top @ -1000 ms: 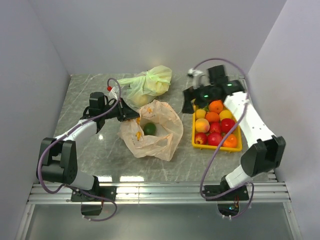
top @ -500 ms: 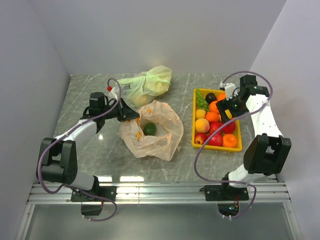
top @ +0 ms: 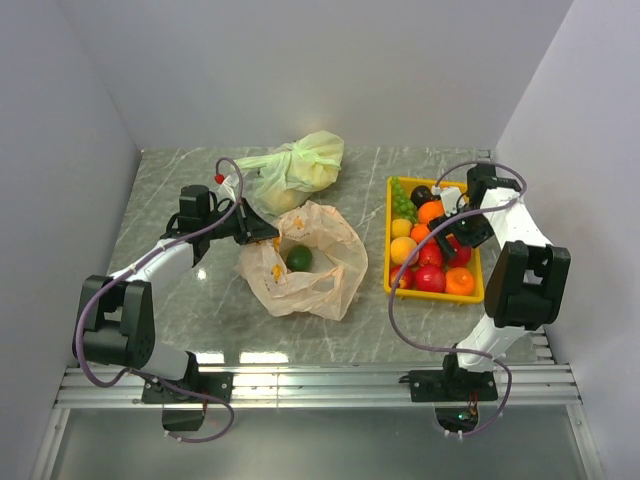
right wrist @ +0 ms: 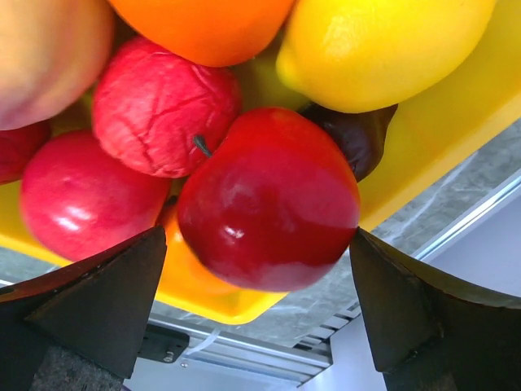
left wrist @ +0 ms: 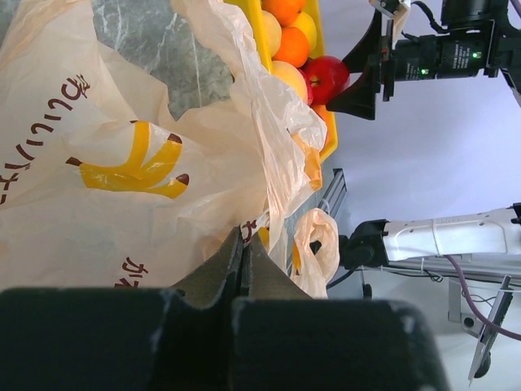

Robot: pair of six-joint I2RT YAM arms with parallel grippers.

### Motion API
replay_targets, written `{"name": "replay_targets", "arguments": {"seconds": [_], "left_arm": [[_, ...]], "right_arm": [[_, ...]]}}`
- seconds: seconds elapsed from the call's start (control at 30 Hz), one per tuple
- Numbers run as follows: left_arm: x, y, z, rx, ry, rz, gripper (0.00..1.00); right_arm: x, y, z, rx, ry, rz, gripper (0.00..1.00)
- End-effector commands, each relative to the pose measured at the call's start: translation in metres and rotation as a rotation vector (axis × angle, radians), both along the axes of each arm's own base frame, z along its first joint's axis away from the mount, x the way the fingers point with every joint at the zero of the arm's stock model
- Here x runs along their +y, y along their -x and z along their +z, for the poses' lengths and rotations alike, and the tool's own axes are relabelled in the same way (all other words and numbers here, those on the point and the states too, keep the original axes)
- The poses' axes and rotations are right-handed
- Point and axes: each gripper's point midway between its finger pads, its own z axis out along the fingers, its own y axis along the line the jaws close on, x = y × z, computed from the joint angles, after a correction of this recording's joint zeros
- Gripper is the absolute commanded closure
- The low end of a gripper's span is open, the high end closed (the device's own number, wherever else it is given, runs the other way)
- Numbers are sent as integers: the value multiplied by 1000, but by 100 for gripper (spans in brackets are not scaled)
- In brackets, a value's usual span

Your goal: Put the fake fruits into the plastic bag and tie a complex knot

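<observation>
The plastic bag [top: 318,275] lies open in the middle of the table with a green fruit [top: 298,258] inside. My left gripper [top: 262,232] is shut on the bag's left rim; in the left wrist view its fingertips [left wrist: 242,241] pinch the thin film of the bag [left wrist: 122,195]. The other fake fruits [top: 430,262] fill the yellow tray [top: 387,262]. My right gripper [top: 452,238] hangs low over the tray, open. In the right wrist view it [right wrist: 257,244] straddles a red apple [right wrist: 269,199], one finger on each side, below a lemon [right wrist: 383,49] and an orange [right wrist: 203,24].
A pale yellow-green knotted bag [top: 300,168] sits at the back, just behind the open bag. The tray's rim [right wrist: 440,155] stands close to the right wall. Grey walls close in both sides.
My right arm has swung from the tray's back left corner to its right side and dropped down over the fruits. The left arm and the bag have not moved.
</observation>
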Motion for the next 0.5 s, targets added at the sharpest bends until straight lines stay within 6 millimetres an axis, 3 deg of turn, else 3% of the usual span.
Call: {"name": "replay_targets", "arguments": {"seconds": [0.0, 0.1, 0.13, 0.27, 0.37, 0.43, 0.47], "left_arm": [[-2, -7, 16, -69, -2, -17, 99], [-2, -7, 15, -63, 1, -17, 100], [-2, -7, 15, -63, 2, -17, 100], [-2, -6, 15, -60, 5, -15, 99], [-2, -5, 16, -61, 7, -18, 99], [-2, -4, 18, -66, 8, -26, 100], [-2, -5, 18, -63, 9, -26, 99]], "right_arm": [[0, -2, -5, -1, 4, 5, 0], [1, -4, 5, -18, 1, 7, 12], [1, -10, 15, -51, 2, 5, 22], [9, -25, 53, -145, -30, 6, 39], [30, -34, 84, -194, -104, 21, 43], [59, -37, 108, -229, -201, 57, 43], [82, -38, 116, -241, -244, 106, 43]]}}
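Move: The red apple sits right between the right hand's open fingers, its middle within about 1 cm of the hand point. Around it and some 2 cm lower, the lemon is about 4 cm ahead and 1 cm left, the wrinkled red fruit 6 cm left and 1 cm back, and the corner orange 7 cm straight back. From the left hand, the red apple lies some 42 cm to the right, roughly 2 cm back and 9 cm lower. The right hand first closes its wide-open fingers a little, until the pads pinch the red apple from both sides, then speeds up out of the yellow bin, rising about 7 cm while drifting some 4 cm forward and 3 cm left, the fingers swinging forward by about 10 degrees. The left hand stays put with its shut fingers still pinching the plastic bag's rim. ##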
